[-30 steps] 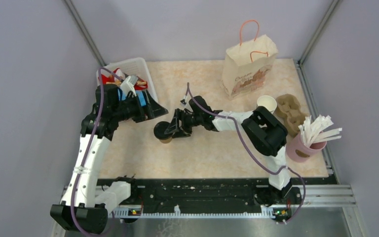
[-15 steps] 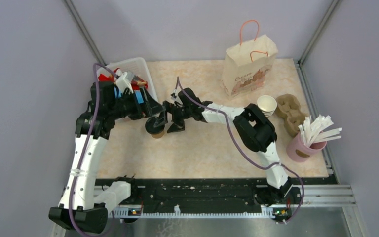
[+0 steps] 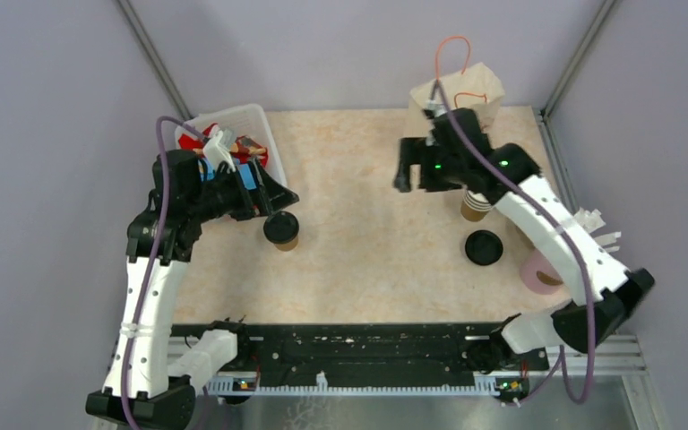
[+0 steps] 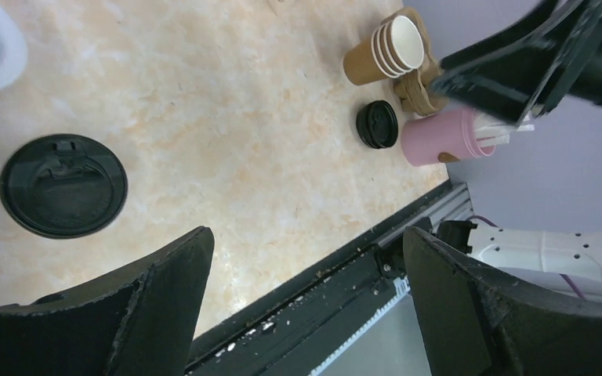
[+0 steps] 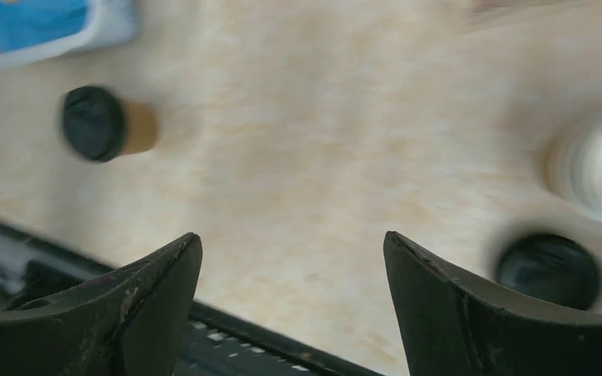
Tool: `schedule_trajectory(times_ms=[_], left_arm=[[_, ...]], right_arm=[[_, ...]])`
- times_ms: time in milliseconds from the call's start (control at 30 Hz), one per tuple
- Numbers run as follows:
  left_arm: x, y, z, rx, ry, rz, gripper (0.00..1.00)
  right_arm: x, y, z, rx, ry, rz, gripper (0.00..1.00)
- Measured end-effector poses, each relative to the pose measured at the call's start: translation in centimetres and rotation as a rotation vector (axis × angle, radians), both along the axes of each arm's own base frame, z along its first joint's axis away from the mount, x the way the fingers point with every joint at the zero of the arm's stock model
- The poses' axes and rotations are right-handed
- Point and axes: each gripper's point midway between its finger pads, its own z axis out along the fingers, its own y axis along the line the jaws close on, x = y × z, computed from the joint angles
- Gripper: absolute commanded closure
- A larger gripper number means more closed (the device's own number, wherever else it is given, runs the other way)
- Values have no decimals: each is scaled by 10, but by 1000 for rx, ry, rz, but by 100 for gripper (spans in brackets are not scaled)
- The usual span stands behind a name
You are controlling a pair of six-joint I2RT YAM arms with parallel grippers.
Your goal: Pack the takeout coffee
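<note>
A brown paper cup with a black lid stands left of centre; in the left wrist view the lidded cup lies just beyond my fingers. My left gripper hangs open right behind it, holding nothing. An open brown cup stands at the right, half under my right arm, and shows as nested cups. A loose black lid lies in front of it. My right gripper is raised, open and empty, left of the open cup.
A paper bag with orange handles stands at the back right behind my right arm. A white bin of packets sits at the back left. A pink cup of white sticks and a pulp tray stand by the right edge.
My right gripper has let go of the lidded cup and swung away to the back right, having opened wide and now closing. The lidded cup stays standing by my left gripper, which has barely moved.
</note>
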Motion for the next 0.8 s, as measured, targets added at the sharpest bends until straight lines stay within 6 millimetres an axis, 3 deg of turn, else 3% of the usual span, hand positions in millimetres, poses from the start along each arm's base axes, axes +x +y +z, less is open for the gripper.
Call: schedule_trajectory(times_ms=[33, 167, 300, 400, 500, 600, 800], left_arm=[[-2, -2, -2, -11, 6, -7, 2], [-4, -9, -15, -56, 55, -35, 2], [7, -15, -30, -71, 120, -57, 2], [19, -19, -40, -69, 151, -69, 2], [26, -22, -46, -68, 171, -75, 2], [31, -23, -50, -70, 186, -80, 2], [34, -27, -54, -71, 200, -93, 2]], right_arm=[[7, -41, 12, -75, -60, -78, 19], [29, -138, 8, -297, -89, -283, 25], [58, -189, -29, -408, 23, -369, 30], [78, -204, -56, -434, 86, -372, 36], [89, -200, -75, -442, 119, -337, 47], [96, -196, -88, -441, 134, -317, 51], [89, -196, -113, -457, 174, -290, 62]])
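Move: Ahead and to the right of the right hand stands the stack of paper cups, about 9 cm forward, 23 cm right, and its middle some 18 cm below. The black lids lie 2 cm back, 24 cm right and 23 cm down; the brown cup carrier is 12 cm ahead and 36 cm right, 21 cm down; the paper bag stands 24 cm ahead, 17 cm right, 11 cm down. From the left hand the cup stack lies 14 cm forward, 41 cm right, 25 cm down. Swinging quickly some 20 cm to the right, away from the lidded coffee, the right hand reaches forward and then sinks about 11 cm towards the near-left rim of the cup stack. Its wrist rolls left side down and turns clockwise, roughly 30 degrees in all, while the empty fingers narrow from wide to under half open. The empty left hand lowers about 5 cm, easing forward and right. ##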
